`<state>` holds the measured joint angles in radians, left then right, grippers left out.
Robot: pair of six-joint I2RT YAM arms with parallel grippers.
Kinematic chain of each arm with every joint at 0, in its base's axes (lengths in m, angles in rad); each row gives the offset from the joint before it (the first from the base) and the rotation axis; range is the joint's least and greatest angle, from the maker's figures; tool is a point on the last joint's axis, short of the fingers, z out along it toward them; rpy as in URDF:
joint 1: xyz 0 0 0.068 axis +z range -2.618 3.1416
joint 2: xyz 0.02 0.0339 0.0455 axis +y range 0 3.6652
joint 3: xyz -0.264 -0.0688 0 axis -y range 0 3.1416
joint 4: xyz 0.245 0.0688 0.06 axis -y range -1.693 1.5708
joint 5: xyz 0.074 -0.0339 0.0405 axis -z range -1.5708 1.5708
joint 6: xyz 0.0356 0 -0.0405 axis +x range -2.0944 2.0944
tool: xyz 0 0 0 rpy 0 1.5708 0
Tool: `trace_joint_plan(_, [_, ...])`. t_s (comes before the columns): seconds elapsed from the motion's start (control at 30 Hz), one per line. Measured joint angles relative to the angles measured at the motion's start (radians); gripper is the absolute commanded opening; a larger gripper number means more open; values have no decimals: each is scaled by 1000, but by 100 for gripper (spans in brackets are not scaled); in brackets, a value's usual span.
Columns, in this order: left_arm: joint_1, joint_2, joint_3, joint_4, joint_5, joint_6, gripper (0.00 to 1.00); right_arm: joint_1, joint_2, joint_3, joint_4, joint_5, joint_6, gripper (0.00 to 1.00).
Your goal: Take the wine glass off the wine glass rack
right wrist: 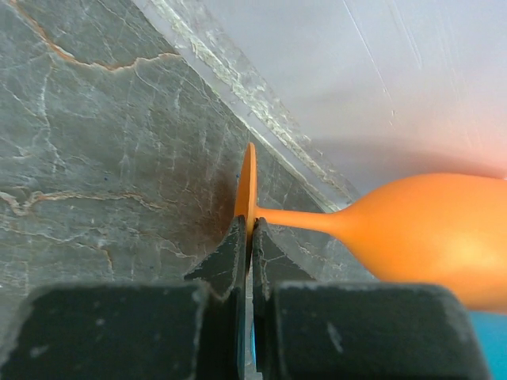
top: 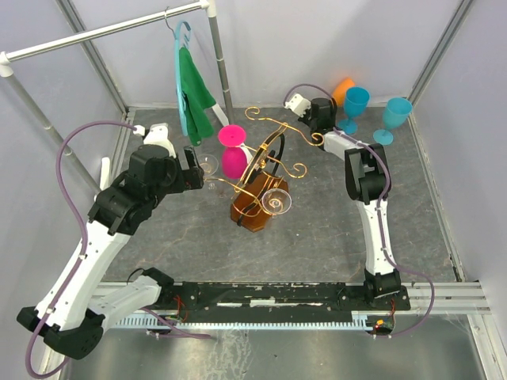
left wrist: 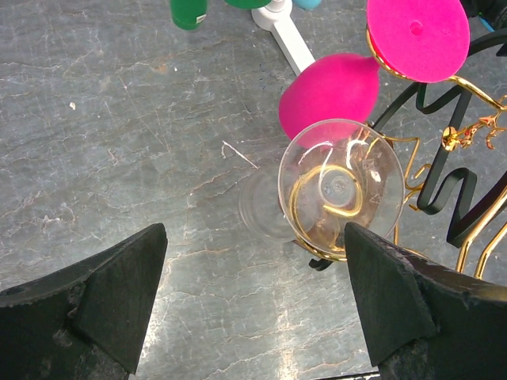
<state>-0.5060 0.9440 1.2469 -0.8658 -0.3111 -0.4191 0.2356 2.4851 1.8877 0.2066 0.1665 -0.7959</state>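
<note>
The gold curly-wire wine glass rack (top: 265, 162) stands mid-table on an amber base. A clear wine glass (top: 208, 165) hangs upside down from its left arm, its foot (left wrist: 341, 186) caught on a gold scroll. A pink wine glass (top: 233, 150) hangs beside it, and another clear one (top: 276, 202) hangs at the front. My left gripper (top: 200, 171) is open just left of the clear glass, which lies beyond its fingertips (left wrist: 150, 245). My right gripper (right wrist: 249, 226) is shut on the foot of an orange wine glass (right wrist: 420, 237) tilted by the back wall.
Two blue wine glasses (top: 355, 107) (top: 394, 117) stand at the back right. A green cloth on a blue hanger (top: 190, 95) hangs from the grey clothes rail (top: 103, 32) at the back left. Grey walls enclose the slate floor.
</note>
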Motion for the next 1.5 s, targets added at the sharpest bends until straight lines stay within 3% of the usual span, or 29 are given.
trace_joint_plan(0.67, [0,-20,-7,-11,13,1,99,93,21,-152,229,140,-294,1])
trace_joint_plan(1.03, [0,-43,-25,-18,33,2,99,141,17,-230,309,178,-361,2])
trace_joint_plan(1.1, [0,-45,-29,-19,34,2,99,143,9,-243,310,179,-362,8])
trace_joint_plan(1.17, [0,-49,-33,-19,34,2,99,146,0,-255,307,179,-361,22])
trace_joint_plan(1.27, [0,-59,-41,-20,34,2,99,149,-6,-260,249,175,-342,26])
trace_joint_plan(1.4, [0,-74,-55,-21,35,2,99,157,-23,-246,168,183,-330,49])
trace_joint_plan(1.5, [0,-85,-64,-23,40,2,99,158,-43,-245,142,185,-317,60])
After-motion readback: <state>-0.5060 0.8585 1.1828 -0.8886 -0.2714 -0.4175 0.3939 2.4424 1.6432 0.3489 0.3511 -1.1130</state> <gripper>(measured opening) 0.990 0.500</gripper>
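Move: About 5 cm left, 2 cm back and 5 cm below the right hand is the bare table spot for the orange wine glass, already held by its foot with the bowl leaning right. The nearer turquoise glass stands some 6 cm right and 2 cm back, the other about 18 cm right and 5 cm back; the rack's wooden base is roughly 24 cm left and 27 cm back. From the left hand the spot lies some 38 cm ahead, 40 cm right and 28 cm lower. Rolling its left side down by about 20 degrees and turning slightly counter-clockwise, the right hand draws the orange glass back and left about 5 cm each way, away from the turquoise glasses, while sinking some 4 cm to stand it up on its foot. Only then do the pinched fingers open to half, letting go of the foot's rim, and the hand lifts barely a centimetre, still around the rim. ##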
